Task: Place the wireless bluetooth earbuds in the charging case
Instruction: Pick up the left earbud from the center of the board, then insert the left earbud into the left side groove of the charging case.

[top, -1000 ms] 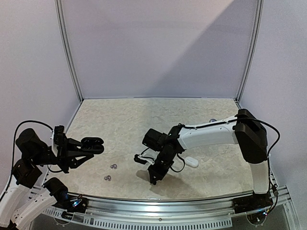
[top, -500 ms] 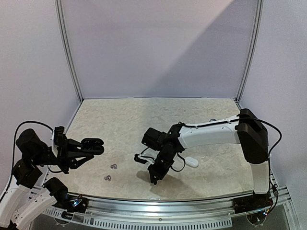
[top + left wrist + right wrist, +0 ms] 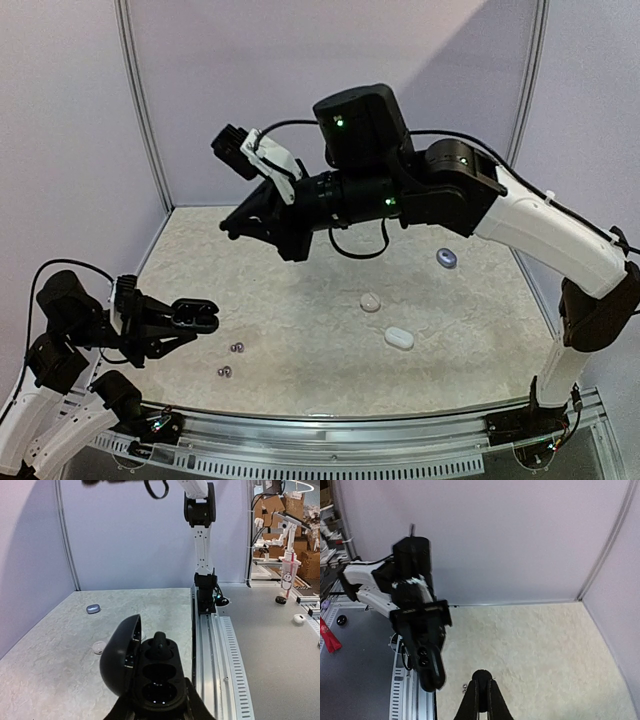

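Observation:
My left gripper (image 3: 157, 702) is shut on the black charging case (image 3: 159, 677), held off the table's left front (image 3: 195, 314). Its lid (image 3: 119, 652) stands open toward the back. One black earbud (image 3: 159, 646) sits in the far socket, and the near socket is bare. High above the table, my right gripper (image 3: 481, 684) is shut on a small black earbud (image 3: 481, 675) at its fingertips. Two small grey earbuds (image 3: 238, 347) (image 3: 226, 371) lie on the table below the case and also show in the right wrist view (image 3: 464, 686).
Three closed cases lie on the right half of the table: a white one (image 3: 399, 338), a round whitish one (image 3: 371, 301) and a lavender one (image 3: 446, 258). The raised right arm (image 3: 450, 195) spans the back of the workspace. A metal rail (image 3: 330, 420) runs along the near edge.
My right arm has lifted from the table's front centre, high up and toward the back left, uncovering two cases. My left gripper with the case has sunk slightly.

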Motion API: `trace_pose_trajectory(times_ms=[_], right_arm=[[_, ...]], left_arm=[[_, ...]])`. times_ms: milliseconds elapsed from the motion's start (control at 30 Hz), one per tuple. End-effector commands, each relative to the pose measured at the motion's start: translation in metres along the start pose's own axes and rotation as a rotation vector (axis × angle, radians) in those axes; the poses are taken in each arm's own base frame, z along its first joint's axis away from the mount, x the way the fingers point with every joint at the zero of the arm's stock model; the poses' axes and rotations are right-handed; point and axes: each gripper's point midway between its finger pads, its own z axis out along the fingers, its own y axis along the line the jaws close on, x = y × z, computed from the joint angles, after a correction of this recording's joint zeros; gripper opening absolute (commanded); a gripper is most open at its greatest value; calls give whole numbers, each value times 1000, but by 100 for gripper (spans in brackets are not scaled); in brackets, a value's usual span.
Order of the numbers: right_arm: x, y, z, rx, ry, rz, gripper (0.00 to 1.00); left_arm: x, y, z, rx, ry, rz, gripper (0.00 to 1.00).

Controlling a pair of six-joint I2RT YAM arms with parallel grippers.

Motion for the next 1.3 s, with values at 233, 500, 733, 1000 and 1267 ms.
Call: trace_pose_trajectory(times_ms=[233,500,733,1000,1267], right_arm=[[27,91,66,-216,92,-388,0],[45,96,78,-227,139,-422,0],[63,87,92,-178,195,-444,0],[73,84,101,-171,219,-468,0],[80,82,105,-162,241,-469,0]], left_arm=[[17,1,0,-13,65,37,0],[20,2,0,-23,78,54,0],[20,0,0,-13,77,59,0],[20,-1,0,-8,76,58,0],[19,-4,0,4,70,62,0]])
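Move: Ahead of the closed right fingers, which already hold the black earbud, the open black case waits about 10 cm to the left, 7 cm back and some 11 cm lower. On the table about 40 cm below the right hand lie two purple earbud pairs: one 1 cm ahead and 10 cm left, the other 5 cm ahead and 8 cm left. The left fingers keep the case by its near end, its middle about 3 cm to their right, the lid upright on the forward side. Swinging over in an arc, the right hand first rises about 3 cm while going back and left, then sinks onto the open case, ending some 11 cm lower, 8 cm left and 7 cm back of its start. Its fingers stay shut on the earbud and tilt further down, bringing it to the wells beside the raised lid. Still gripping the case, the left hand lowers about 2 cm and rolls slightly. ##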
